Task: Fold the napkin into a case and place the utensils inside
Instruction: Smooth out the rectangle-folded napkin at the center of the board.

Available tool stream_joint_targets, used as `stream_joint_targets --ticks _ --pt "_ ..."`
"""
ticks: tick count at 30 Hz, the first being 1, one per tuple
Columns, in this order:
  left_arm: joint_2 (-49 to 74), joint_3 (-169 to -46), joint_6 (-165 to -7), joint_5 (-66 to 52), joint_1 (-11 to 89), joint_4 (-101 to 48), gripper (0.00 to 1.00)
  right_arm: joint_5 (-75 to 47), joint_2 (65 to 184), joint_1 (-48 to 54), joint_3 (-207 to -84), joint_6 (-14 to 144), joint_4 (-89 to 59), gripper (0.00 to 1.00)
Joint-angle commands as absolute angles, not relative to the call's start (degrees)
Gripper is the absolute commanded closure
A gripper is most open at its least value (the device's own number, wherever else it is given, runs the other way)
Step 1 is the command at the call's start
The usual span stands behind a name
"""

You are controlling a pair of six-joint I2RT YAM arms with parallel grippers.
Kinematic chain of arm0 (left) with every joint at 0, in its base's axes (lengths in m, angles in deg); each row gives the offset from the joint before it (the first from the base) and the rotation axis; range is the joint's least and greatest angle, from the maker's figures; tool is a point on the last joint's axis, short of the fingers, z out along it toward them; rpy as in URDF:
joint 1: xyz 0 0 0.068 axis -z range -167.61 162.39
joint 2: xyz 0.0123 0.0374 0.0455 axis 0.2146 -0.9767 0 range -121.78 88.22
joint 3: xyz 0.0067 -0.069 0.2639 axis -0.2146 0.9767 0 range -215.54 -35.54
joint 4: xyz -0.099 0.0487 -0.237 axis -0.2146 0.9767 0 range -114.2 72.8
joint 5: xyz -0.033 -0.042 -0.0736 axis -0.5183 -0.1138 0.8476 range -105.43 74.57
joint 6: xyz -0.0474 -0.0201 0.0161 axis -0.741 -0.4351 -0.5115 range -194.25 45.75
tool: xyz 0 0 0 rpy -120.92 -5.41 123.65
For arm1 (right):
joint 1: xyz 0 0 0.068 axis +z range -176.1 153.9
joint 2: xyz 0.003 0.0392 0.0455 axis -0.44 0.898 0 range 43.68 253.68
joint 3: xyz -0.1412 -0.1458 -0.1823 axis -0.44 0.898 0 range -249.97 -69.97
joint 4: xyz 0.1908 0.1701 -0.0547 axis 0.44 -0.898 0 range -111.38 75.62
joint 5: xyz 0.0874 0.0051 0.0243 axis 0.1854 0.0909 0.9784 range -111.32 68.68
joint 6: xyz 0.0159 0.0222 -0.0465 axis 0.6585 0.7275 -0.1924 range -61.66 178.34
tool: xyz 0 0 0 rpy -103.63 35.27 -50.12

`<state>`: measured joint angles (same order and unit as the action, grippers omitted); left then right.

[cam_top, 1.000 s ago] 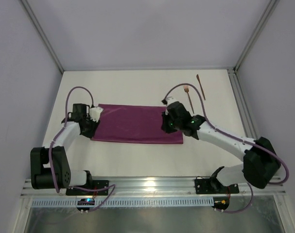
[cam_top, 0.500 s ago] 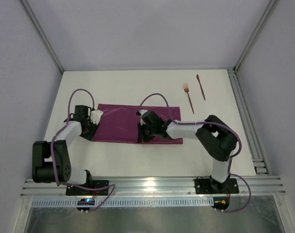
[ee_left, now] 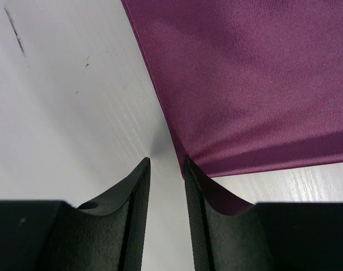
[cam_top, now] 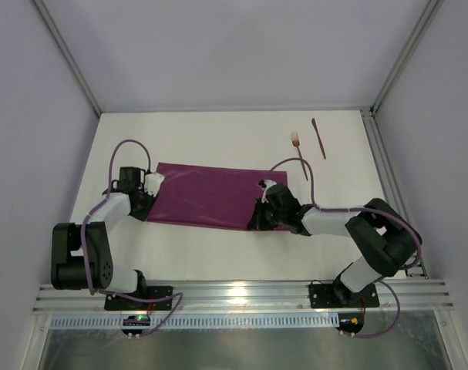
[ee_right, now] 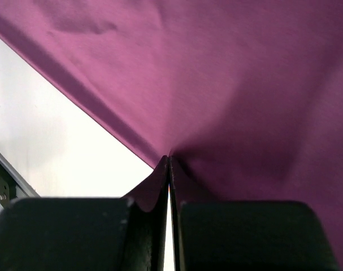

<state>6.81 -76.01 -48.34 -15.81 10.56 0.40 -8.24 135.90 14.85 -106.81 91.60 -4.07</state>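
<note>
The magenta napkin (cam_top: 203,196) lies as a wide oblong across the middle of the white table. My right gripper (cam_top: 258,217) sits low at its near right end, shut and empty, pressed on the cloth. In the right wrist view the napkin (ee_right: 216,73) lies under the shut right gripper (ee_right: 169,158). My left gripper (cam_top: 146,194) is at the napkin's left edge. It is open in the left wrist view (ee_left: 166,161), with bare table in the gap and one finger at the napkin (ee_left: 244,84) corner. The utensils, a copper fork (cam_top: 296,142) and knife (cam_top: 318,139), lie at the far right.
The right arm's purple cable (cam_top: 299,166) arcs over the fork's handle. Grey enclosure walls stand on three sides, with a metal rail (cam_top: 380,169) along the right. An aluminium rail (cam_top: 241,293) carrying the arm bases runs along the near edge.
My right gripper closed, swept left to the napkin's middle, then came back right. It now presses on the cloth at the near right end. The left gripper barely moved.
</note>
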Motion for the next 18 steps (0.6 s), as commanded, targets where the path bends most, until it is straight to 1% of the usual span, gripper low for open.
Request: stream_joint_targets --ticks 1,5,8,14,18 --pt "3.4 -73.3 -47.4 -18.3 10.4 -1.3 0.68 -10.8 130.5 11.3 -100.3 92.8 -6.6 0.96" --pt "3.3 -73.2 -47.4 -18.5 10.4 -1.6 0.68 -13.6 122.7 7.4 -93.5 93.1 -9.5 0.96" --pt "3.3 -73.4 -47.4 -18.6 10.4 -1.8 0.68 -15.1 117.4 5.3 -90.8 93.6 -11.6 0.96" --pt "3.8 -73.3 -47.4 -18.2 10.4 -1.9 0.68 -19.5 111.4 3.8 -88.9 95.7 -16.1 0.96" --pt "4.2 -73.2 -47.2 -17.8 10.4 -1.8 0.68 -19.2 105.6 -0.3 -88.5 94.6 -19.7 0.96"
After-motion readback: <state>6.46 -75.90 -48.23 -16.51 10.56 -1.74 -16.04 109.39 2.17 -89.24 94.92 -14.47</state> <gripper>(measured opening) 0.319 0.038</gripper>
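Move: The napkin's near right corner lies roughly 13 cm to the right of the right hand and 2 cm back, at table height just under its fingertips. From that hand the fork is some 28 cm ahead and 20 to the right, the knife about 36 ahead and 30 to the right. From the left hand, that corner is about 50 cm right and 5 back; the napkin's near left corner is under its right finger, 1 cm right, level with it. Along the napkin's near edge the shut fingertips of the right hand slide level to the right, about 12 cm and slightly back, still on the cloth, fast at first and then slower, as far as the near right corner. The wrist turns some 20 degrees clockwise. The left hand keeps a fingertip on the near left corner, its fingers partly open, barely creeping forward. ##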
